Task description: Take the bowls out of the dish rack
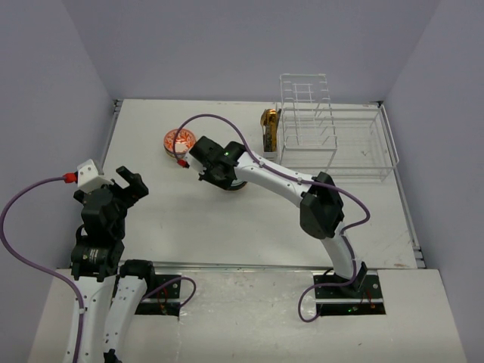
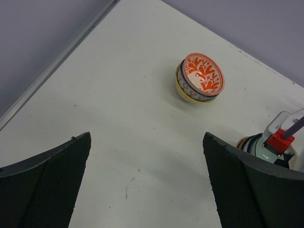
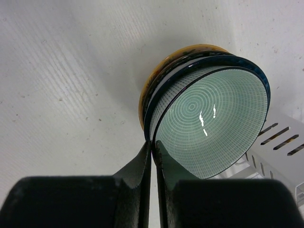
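Note:
A pale teal bowl with a dark rim tops a stack of bowls at the table's middle, over a yellowish-brown one. My right gripper is shut on the teal bowl's near rim, one finger inside and one outside. In the top view the right gripper covers most of that stack. An orange-red patterned bowl sits on a yellow one to the stack's far left. The white wire dish rack stands at the back right. My left gripper hovers open over bare table at the near left.
A gold-brown cylinder stands against the rack's left side. The right arm stretches across the table's middle, with its purple cable looping above. Walls close the table at the back and both sides.

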Robot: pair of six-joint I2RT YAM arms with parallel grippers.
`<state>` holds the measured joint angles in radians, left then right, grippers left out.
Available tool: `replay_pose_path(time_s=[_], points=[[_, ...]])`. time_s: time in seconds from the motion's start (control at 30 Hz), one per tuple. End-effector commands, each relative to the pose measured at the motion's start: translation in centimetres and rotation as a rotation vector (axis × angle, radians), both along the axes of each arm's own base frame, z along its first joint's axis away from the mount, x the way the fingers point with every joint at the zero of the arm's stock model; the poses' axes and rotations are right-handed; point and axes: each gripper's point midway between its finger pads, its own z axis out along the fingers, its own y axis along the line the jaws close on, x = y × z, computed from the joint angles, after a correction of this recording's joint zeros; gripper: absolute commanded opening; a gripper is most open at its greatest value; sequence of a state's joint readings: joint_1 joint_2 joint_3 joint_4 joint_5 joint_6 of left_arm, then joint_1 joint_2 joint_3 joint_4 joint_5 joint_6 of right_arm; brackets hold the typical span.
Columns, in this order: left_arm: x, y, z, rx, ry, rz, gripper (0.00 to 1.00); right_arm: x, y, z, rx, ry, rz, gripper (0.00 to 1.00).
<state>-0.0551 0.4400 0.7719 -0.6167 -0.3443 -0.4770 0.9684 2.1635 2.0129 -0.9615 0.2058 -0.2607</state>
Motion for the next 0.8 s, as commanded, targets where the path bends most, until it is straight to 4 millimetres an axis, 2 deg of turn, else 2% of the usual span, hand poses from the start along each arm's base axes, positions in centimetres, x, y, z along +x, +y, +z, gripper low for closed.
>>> replay_pose_path(time_s=[0.0, 0.3, 0.43, 0.47, 0.53, 0.57, 0.63, 0.67, 0.7, 0.73, 0.77], points=[[0.3, -0.2, 0.6, 0.013, -0.028, -0.014, 1.0, 0.0, 0.4, 0.6, 0.042, 0.0, -0.012, 0.05], [0.3, -0.2, 0.6, 0.013, -0.028, -0.014, 1.0, 0.0, 0.5, -0.3, 0.032, 0.013, -0.016, 0.05], [0.3, -0.2, 0.6, 0.012, -0.028, -0.016, 1.0, 0.2, 0.4, 1.8, 0.066, -0.015, -0.026, 0.19], [0.3, -0.2, 0.6, 0.013, -0.028, -0.014, 1.0, 0.3, 0.4, 2.4, 0.073, -0.029, -0.028, 0.3], [0.4, -0.2, 0.6, 0.013, -0.025, -0.014, 1.0, 0.2, 0.3, 3.6, 0.1, -0.041, -0.034, 0.31], [0.4, -0.1, 0.6, 0.013, -0.025, -0.013, 1.0, 0.0, 0.1, 4.9, 0.126, -0.056, -0.037, 0.39], [0.5, -0.1, 0.4, 0.015, -0.017, -0.01, 1.0, -0.2, 0.4, 6.5, 0.189, -0.072, -0.041, 0.45], [0.6, -0.1, 0.4, 0.015, -0.015, -0.008, 1.0, -0.4, 0.1, 8.5, 0.236, -0.099, -0.045, 0.63], [0.6, 0.0, 0.3, 0.017, -0.008, -0.006, 1.0, -0.7, -0.3, 8.6, 0.246, -0.103, -0.061, 0.78], [0.6, 0.1, 0.4, 0.019, -0.007, 0.002, 1.0, -1.0, -0.9, 10.0, 0.277, -0.124, -0.073, 0.99], [0.6, 0.2, 0.4, 0.021, -0.004, 0.006, 1.0, -1.1, -1.3, 10.5, 0.289, -0.132, -0.089, 0.99]])
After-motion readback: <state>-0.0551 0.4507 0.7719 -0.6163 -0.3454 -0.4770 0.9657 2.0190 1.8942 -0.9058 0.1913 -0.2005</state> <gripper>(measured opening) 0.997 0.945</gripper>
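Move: The right fingertips are nearly shut at the near rim of the green bowl on its stack; the bowl's middle lies about 5 cm ahead, 2 cm right and 3 cm below. The orange bowl stack is roughly 16 cm ahead and 14 cm left of this hand, the cutlery basket some 13 cm ahead and 14 cm right. From the left hand the green bowl lies about 15 cm ahead, 28 cm right and 17 cm below. Keep the right gripper's nearly closed tips on the green bowl's near rim and ease them down by under half a centimetre. Then spread the fingers almost fully and lift off the rim, up about 3 cm and slightly back and to the right, with only a small roll of the wrist. ##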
